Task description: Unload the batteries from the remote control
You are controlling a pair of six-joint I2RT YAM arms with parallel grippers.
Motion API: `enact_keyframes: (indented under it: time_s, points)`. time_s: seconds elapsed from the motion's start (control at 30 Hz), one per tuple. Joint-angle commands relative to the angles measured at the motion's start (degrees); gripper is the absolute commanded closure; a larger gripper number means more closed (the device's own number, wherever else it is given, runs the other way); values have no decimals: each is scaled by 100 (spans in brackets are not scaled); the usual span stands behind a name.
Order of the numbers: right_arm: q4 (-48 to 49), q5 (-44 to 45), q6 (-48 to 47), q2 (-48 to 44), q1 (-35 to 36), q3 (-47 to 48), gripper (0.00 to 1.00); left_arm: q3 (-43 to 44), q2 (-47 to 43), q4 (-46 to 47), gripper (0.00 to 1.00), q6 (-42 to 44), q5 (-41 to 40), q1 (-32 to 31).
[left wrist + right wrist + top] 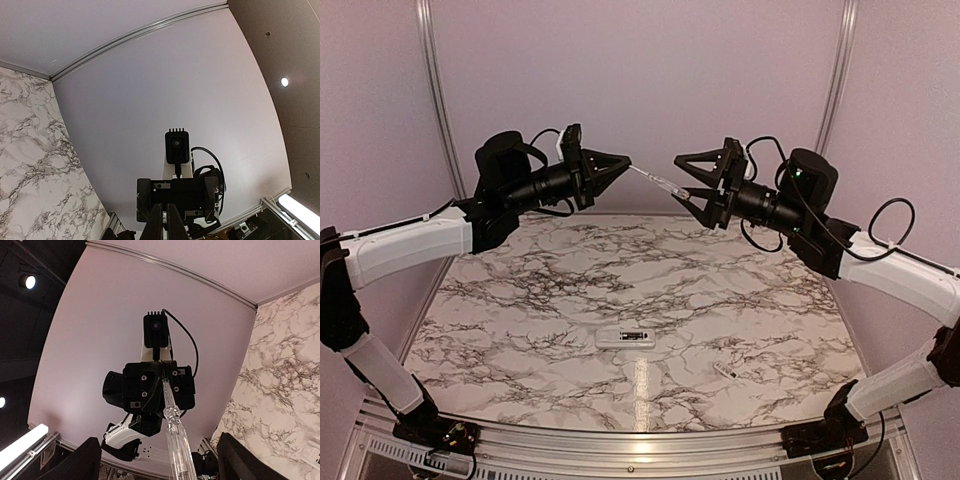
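Note:
The remote control, a slim white bar with a dark recess facing up, lies on the marble table near the front centre. I cannot make out the batteries as separate things. High above the table my left gripper is shut on the thin end of a clear-handled screwdriver, which points toward the right arm. My right gripper is open, its fingers wide on either side of the clear handle without touching it.
A small white piece lies on the table to the right of the remote control. Pale walls and aluminium corner posts close in the back. The metal front rail runs between the two arm bases.

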Motion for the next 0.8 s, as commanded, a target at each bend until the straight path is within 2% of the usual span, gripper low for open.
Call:
enact_keyframes:
  time_s: [0.0,0.2,0.47,0.77]
  points:
    - [800,-110,484,-20,-44,39,23,-48,-182,360,100,-83,-234,22]
    - [1153,-232,576,206,-41,70,30,-150,-172,338,100,-114,-296,20]
    - [1077,-255,491,335,-36,76,36,-169,-121,324,100,-56,-316,11]
    - [262,-223,-74,402,-18,404,53,-78,17,261,100,-14,-348,-14]
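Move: The clear screwdriver handle, already between my right hand's open fingers, has its middle about 2 cm to the left of my right hand, 1 cm back and 1 cm below. The remote control lies on the table some 9 cm back, 11 cm left and 39 cm below my right hand; the battery cover is about 14 cm back, 11 cm right and equally low. From my left hand, which already grips the shaft, the handle is some 5 cm back, 8 cm right and 1 cm lower. I bring my right fingers from wide open to about half open around the screwdriver handle, rising about 2 cm and sinking back nearly as far while easing about 1 cm left towards my left hand. They come close to the handle, but I can't tell whether they touch it yet. My left hand stays nearly still and keeps pinching the shaft tip. ##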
